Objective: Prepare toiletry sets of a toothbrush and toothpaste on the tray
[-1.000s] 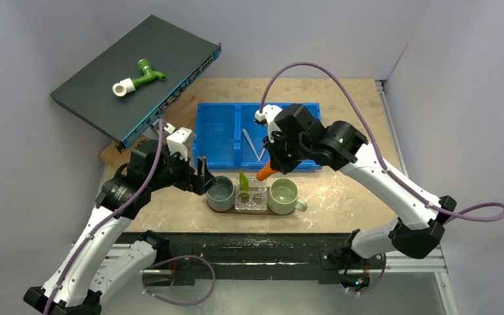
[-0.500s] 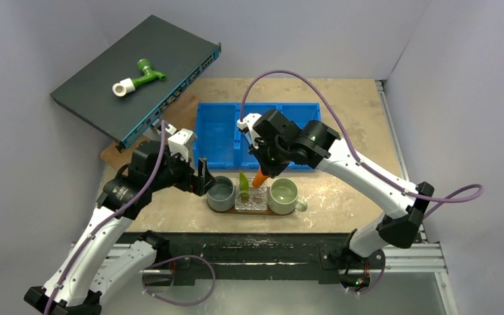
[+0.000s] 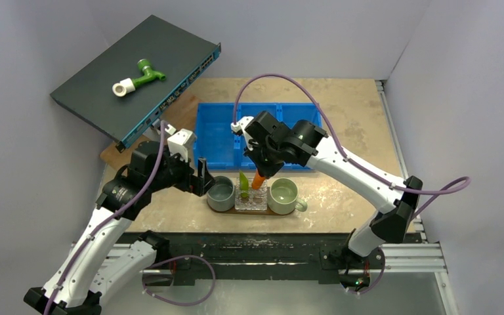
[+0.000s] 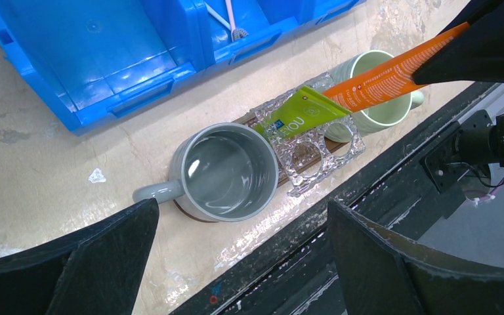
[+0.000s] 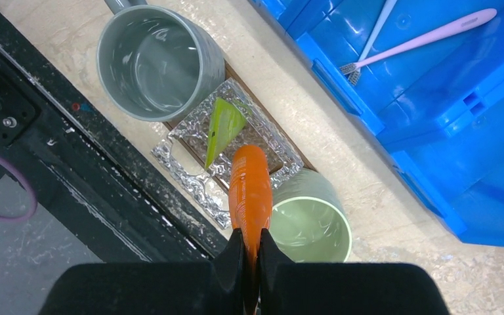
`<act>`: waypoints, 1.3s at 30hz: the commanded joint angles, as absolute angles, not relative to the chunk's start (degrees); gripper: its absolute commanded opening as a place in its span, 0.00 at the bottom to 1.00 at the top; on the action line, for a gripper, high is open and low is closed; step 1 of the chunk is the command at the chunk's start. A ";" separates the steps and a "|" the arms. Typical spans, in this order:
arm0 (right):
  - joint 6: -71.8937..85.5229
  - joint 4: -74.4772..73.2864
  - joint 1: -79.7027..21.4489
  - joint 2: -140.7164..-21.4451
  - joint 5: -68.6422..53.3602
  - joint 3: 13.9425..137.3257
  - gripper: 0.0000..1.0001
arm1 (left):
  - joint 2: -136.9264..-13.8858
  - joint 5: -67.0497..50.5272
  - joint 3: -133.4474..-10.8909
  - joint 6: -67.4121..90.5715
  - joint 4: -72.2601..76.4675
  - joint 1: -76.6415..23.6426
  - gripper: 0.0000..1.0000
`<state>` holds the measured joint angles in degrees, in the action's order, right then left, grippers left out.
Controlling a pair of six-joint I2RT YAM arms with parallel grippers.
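Observation:
My right gripper [image 3: 261,169] [image 5: 249,239] is shut on the flat end of the orange tube [image 3: 258,178] [image 5: 249,190] [image 4: 380,75]. The tube hangs slanted, cap end down, over the clear glass holder [image 3: 252,199] [image 5: 193,174]. The lime-green tube [image 3: 243,186] [image 5: 222,128] [image 4: 302,118] stands in that holder. The holder sits between a grey mug [image 3: 221,194] and a green mug [image 3: 283,194] on the dark-brown tray [image 3: 270,212]. A pink toothbrush [image 5: 426,41] and a pale one [image 5: 380,23] lie in the blue bin [image 3: 220,134]. My left gripper [image 3: 202,176] [image 4: 239,213] hangs open and empty beside the grey mug.
A dark network switch [image 3: 105,85] leans at the back left with a green-and-white pipe fitting [image 3: 138,75] on it. A brown wooden board [image 3: 182,113] lies under its lower edge. The black frame rail [image 3: 262,246] runs along the table's near edge.
My right arm has carried the orange tube left and nearer, from the bin's front edge to above the glass holder. The left arm has stayed put.

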<state>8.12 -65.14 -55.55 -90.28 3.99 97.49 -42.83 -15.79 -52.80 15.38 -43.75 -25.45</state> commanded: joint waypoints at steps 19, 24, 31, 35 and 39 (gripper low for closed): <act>7.83 -61.29 -56.07 -93.28 5.39 95.61 0.00 | -42.36 -15.73 -52.75 14.19 -41.11 -25.21 0.99; 7.87 -61.19 -56.38 -94.10 6.25 95.05 0.00 | -42.45 -15.71 -52.84 14.06 -41.05 -25.18 0.99; 8.60 -59.59 -57.11 -94.87 7.20 93.16 0.00 | -42.63 -15.82 -52.88 13.97 -40.96 -25.20 0.99; 8.79 -59.26 -57.29 -95.51 8.38 92.67 0.00 | -42.71 -15.82 -52.83 13.91 -40.96 -25.18 0.99; 8.88 -58.86 -57.30 -95.88 8.68 92.10 0.00 | -42.80 -15.82 -52.87 13.89 -40.97 -25.22 0.99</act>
<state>8.32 -60.97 -56.99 -96.07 6.90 92.36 -42.89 -15.79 -52.80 15.33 -43.75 -25.45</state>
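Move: The right hand already holds the orange toothpaste. The clear holder's middle lies about 3 cm to its left, level ahead, and some 15 cm below; the green toothpaste standing in it is about 6 cm left, 1 cm ahead and 10 cm lower. The green mug sits about 6 cm to the right, the grey mug 13 cm to the left, both level ahead and some 13 cm down. From the left hand, the holder is about 14 cm right, 1 cm ahead and 15 cm below. The orange toothpaste's lower end enters the clear holder's open slot on the right of the green toothpaste as the right hand sinks about 5.5 cm, with barely any sideways drift. It goes down in steps, slow at first and with a short halt partway, tipping a few degrees; the fingers keep their pinch on the tube's upper end. ##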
